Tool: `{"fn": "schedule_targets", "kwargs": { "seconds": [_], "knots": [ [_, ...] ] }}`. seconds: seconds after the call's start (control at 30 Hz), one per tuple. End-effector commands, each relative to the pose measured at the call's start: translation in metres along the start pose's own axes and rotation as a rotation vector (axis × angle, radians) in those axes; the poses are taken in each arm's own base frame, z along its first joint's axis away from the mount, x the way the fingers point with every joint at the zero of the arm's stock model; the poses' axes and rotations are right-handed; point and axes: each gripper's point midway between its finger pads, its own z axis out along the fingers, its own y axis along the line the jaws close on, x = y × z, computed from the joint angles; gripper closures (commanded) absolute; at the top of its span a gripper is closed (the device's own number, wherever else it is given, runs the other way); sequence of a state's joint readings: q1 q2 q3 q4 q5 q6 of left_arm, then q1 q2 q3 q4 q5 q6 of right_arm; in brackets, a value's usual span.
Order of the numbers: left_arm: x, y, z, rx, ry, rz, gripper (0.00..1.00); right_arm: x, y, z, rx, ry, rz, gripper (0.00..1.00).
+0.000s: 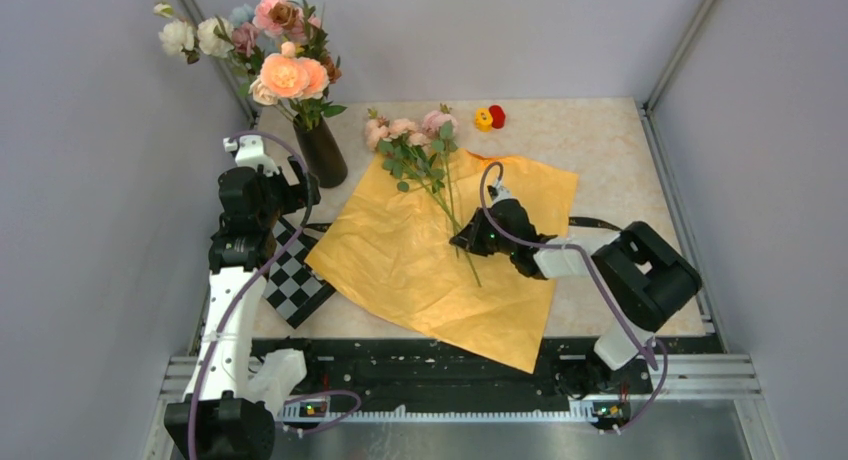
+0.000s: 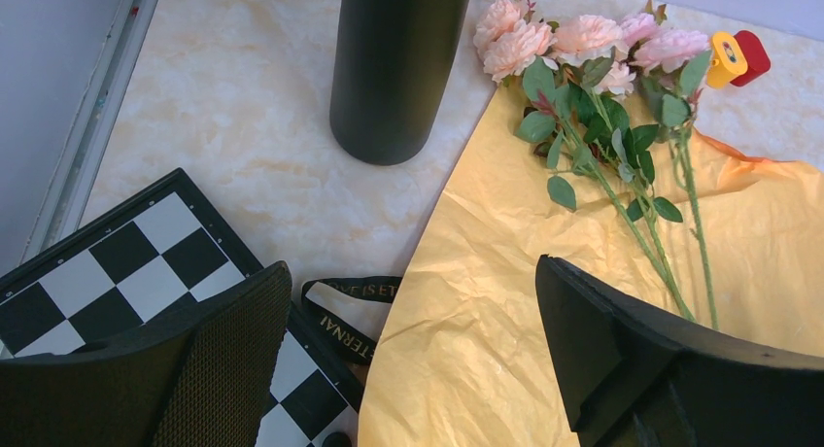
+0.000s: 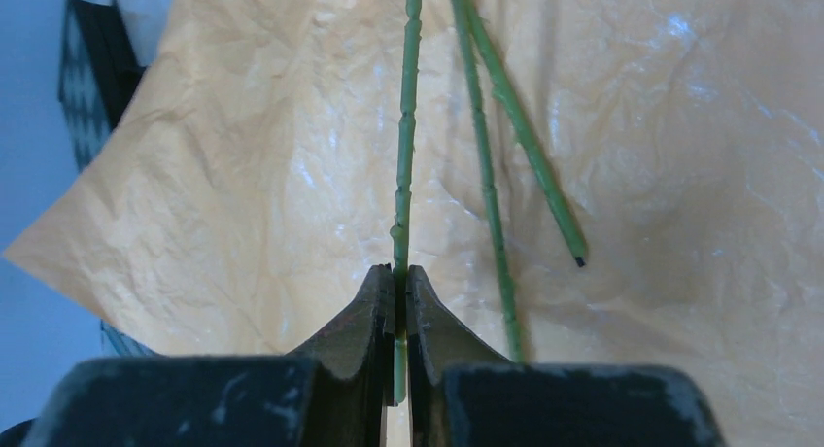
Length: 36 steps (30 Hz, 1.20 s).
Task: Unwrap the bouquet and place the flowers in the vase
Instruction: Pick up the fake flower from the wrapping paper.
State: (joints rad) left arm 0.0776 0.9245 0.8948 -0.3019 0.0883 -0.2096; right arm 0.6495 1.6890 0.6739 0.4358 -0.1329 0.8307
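Observation:
The bouquet lies unwrapped, its orange paper (image 1: 400, 265) spread flat on the table. The flowers (image 1: 412, 138), pink and peach roses, rest across the paper's far edge, their stems running toward me. My right gripper (image 1: 462, 242) is shut on one green stem (image 3: 405, 126) near its cut end; two other stems (image 3: 486, 175) lie loose beside it. The black vase (image 1: 322, 152) stands at the back left. My left gripper (image 2: 413, 340) hangs open over the paper's left edge, short of the vase (image 2: 394, 68), holding nothing.
A taller white-and-pink bunch (image 1: 280, 50) fills the vase. A checkerboard (image 1: 295, 280) lies under the left arm. The black ribbon (image 2: 340, 311) lies loose between the board and the paper. A small yellow and red plastic object sits at the back. Frame posts stand at both far corners.

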Motion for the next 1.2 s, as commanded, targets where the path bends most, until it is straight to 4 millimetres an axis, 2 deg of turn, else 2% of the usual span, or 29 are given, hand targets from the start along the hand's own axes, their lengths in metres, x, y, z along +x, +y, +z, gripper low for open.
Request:
{"fn": "schedule_targets", "kwargs": {
  "seconds": [0.0, 0.2, 0.47, 0.63, 0.87, 1.03, 1.17],
  "knots": [
    [-0.011, -0.002, -0.003, 0.006, -0.038, 0.015, 0.01, -0.052, 0.055, -0.028, -0.196, -0.195, -0.033, 1.00],
    [-0.011, -0.007, -0.004, 0.036, -0.040, 0.025, 0.01, -0.079, 0.085, -0.056, -0.293, -0.306, -0.055, 1.00],
    [-0.012, -0.020, -0.006, 0.110, -0.042, 0.037, 0.01, -0.097, 0.106, -0.086, -0.346, -0.390, -0.142, 1.00],
    [-0.019, -0.036, -0.014, 0.189, -0.089, 0.016, 0.01, -0.110, 0.126, -0.115, -0.396, -0.458, -0.238, 1.00],
    [-0.041, -0.090, -0.041, 0.419, -0.145, -0.071, 0.01, -0.122, 0.177, -0.167, -0.491, -0.535, -0.431, 1.00],
    [-0.066, -0.145, -0.072, 0.650, -0.158, -0.098, 0.01, -0.111, 0.213, -0.186, -0.598, -0.532, -0.522, 1.00],
    [-0.098, -0.187, -0.106, 0.884, -0.212, -0.176, 0.01, -0.099, 0.238, -0.199, -0.692, -0.527, -0.558, 1.00]
  ]
}}
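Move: The right hand already holds the picked flower by its lower stem. The vase it is meant for stands some 19 cm ahead and 28 cm to its left, its middle about 9 cm higher. The remaining blooms lie about 27 cm ahead, 13 cm left, nearly level in height. From the open left hand, the gripped stem is roughly 28 cm right, 3 cm back and 22 cm below; the vase stands straight ahead about 16 cm, its middle 12 cm lower. Keeping its pinch on the stem, the right hand lifts the flower nearly straight up by about 27 cm, drawing back a little late on, while its fingers tip up from slanting down to about level. After a short wait the left hand, fingers still open, heads towards the raised stem: some 12 cm right and rising, slightly back, turning clockwise about 30 degrees. ##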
